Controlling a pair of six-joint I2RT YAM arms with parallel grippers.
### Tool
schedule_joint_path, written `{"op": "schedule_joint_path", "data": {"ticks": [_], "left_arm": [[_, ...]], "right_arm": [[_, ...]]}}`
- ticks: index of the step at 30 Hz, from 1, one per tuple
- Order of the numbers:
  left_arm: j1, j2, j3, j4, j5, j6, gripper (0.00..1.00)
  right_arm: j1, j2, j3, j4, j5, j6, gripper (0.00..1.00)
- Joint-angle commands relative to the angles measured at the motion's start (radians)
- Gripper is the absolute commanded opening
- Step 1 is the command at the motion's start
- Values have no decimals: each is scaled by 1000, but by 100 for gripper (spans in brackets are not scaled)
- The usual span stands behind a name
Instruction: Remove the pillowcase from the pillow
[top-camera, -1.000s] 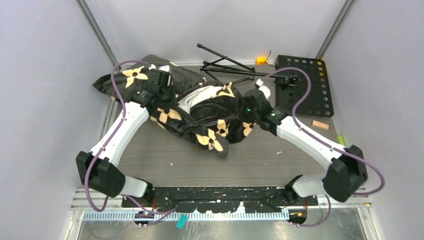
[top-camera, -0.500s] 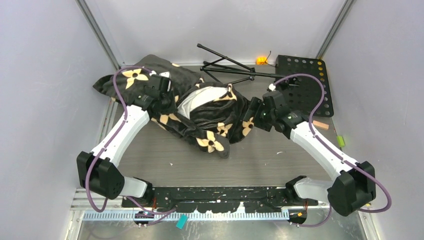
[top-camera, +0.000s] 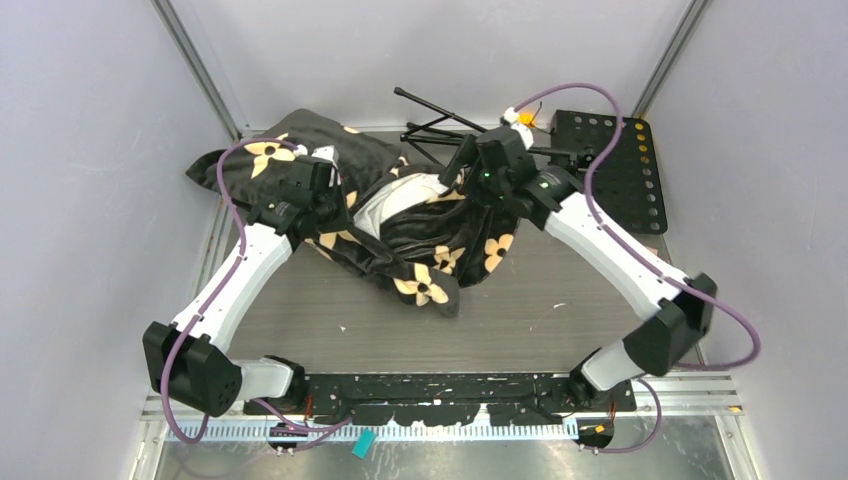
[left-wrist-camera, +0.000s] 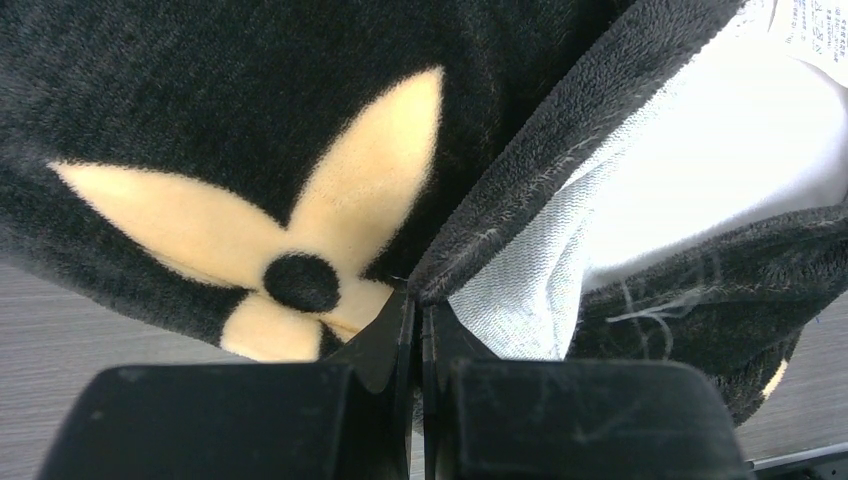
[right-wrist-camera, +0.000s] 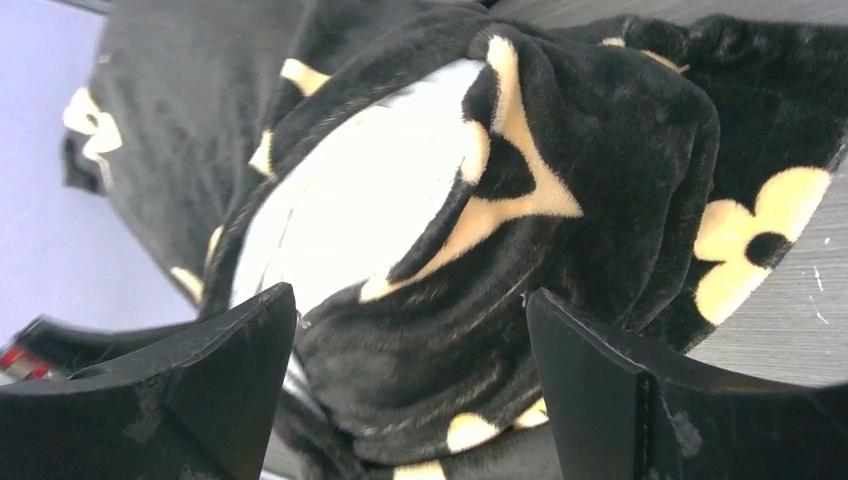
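Observation:
The black plush pillowcase (top-camera: 430, 240) with tan flowers lies bunched at the table's middle back. The white pillow (top-camera: 392, 200) shows through its opening. My left gripper (top-camera: 332, 196) sits at the left of the bundle and is shut on the pillowcase's hem (left-wrist-camera: 500, 210), next to a tan flower (left-wrist-camera: 300, 220) and the white pillow (left-wrist-camera: 700, 150). My right gripper (top-camera: 456, 166) hovers above the bundle's back right, open. In the right wrist view the gripper (right-wrist-camera: 410, 300) holds nothing, and the pillowcase (right-wrist-camera: 620, 150) and exposed pillow (right-wrist-camera: 360, 200) lie below it.
A black perforated plate (top-camera: 625, 170) lies at the back right. A folded black tripod (top-camera: 450, 128) rests behind the bundle, just under my right wrist. A small wooden block (top-camera: 641, 250) lies near the right wall. Grey walls close in on three sides.
My right gripper opened, let go of the pillowcase's right side, and swung up and back-left over the bundle. The left gripper stayed shut on the hem and shifted slightly left.

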Motion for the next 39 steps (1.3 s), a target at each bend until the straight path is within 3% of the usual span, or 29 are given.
{"op": "schedule_joint_path", "data": {"ticks": [1, 5, 8, 13, 17, 21, 24, 26, 29, 32, 36, 39], "left_arm": [[5, -31, -9, 22, 2, 1, 0], [5, -29, -14, 22, 0, 1, 0], [5, -29, -11, 11, -16, 11, 0], [5, -28, -17, 15, -50, 29, 0], [5, -7, -1, -6, -85, 35, 0], [5, -13, 3, -7, -99, 35, 0], [-10, -21, 27, -27, -46, 81, 1], [-79, -26, 67, -60, -41, 153, 13], [-271, -29, 140, -112, -267, 216, 30], [-399, 13, 253, -170, -373, 241, 44], [-529, 95, 357, -201, -426, 283, 61], [-616, 173, 422, -192, -475, 308, 64]], "right_arm": [[20, 123, 66, -76, 98, 78, 90], [20, 179, -12, -72, 32, 29, 86], [17, 129, -167, -53, 24, -4, 84], [14, -103, -627, 232, -9, 15, 69], [-14, -203, -849, 399, -29, 67, 59], [-27, -206, -905, 508, -89, 51, 42], [-37, -163, -859, 527, -198, -2, 17], [-37, -149, -826, 537, -264, -32, 8], [-36, -170, -816, 590, -333, -69, 7], [-38, -215, -819, 614, -360, -103, 7], [-37, -263, -838, 617, -366, -121, 7], [-36, -280, -862, 626, -363, -116, 7]]}}
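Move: Down below the open right hand, about 19 cm lower, 7 cm back and 3 cm to its right, lies the pillowcase fold to be gripped. From that hand, the white pillow shows some 3 cm ahead, 13 cm left and 16 cm lower; the flower flap is roughly 8 cm back, 9 cm left and 23 cm lower. For the left hand, the white pillow lies about 8 cm ahead, 10 cm right and 8 cm lower. Plunging nearly 20 cm and drawing back about 8 cm, the right hand closes on the pillowcase fold, then keeps its pinch while lifting some 4 cm, edging left and turning counter-clockwise. The left hand first holds the case's hem almost still, then opens, lets go and swings about 11 cm right and 9 cm up, also a little back, turning clockwise and tipping up. ##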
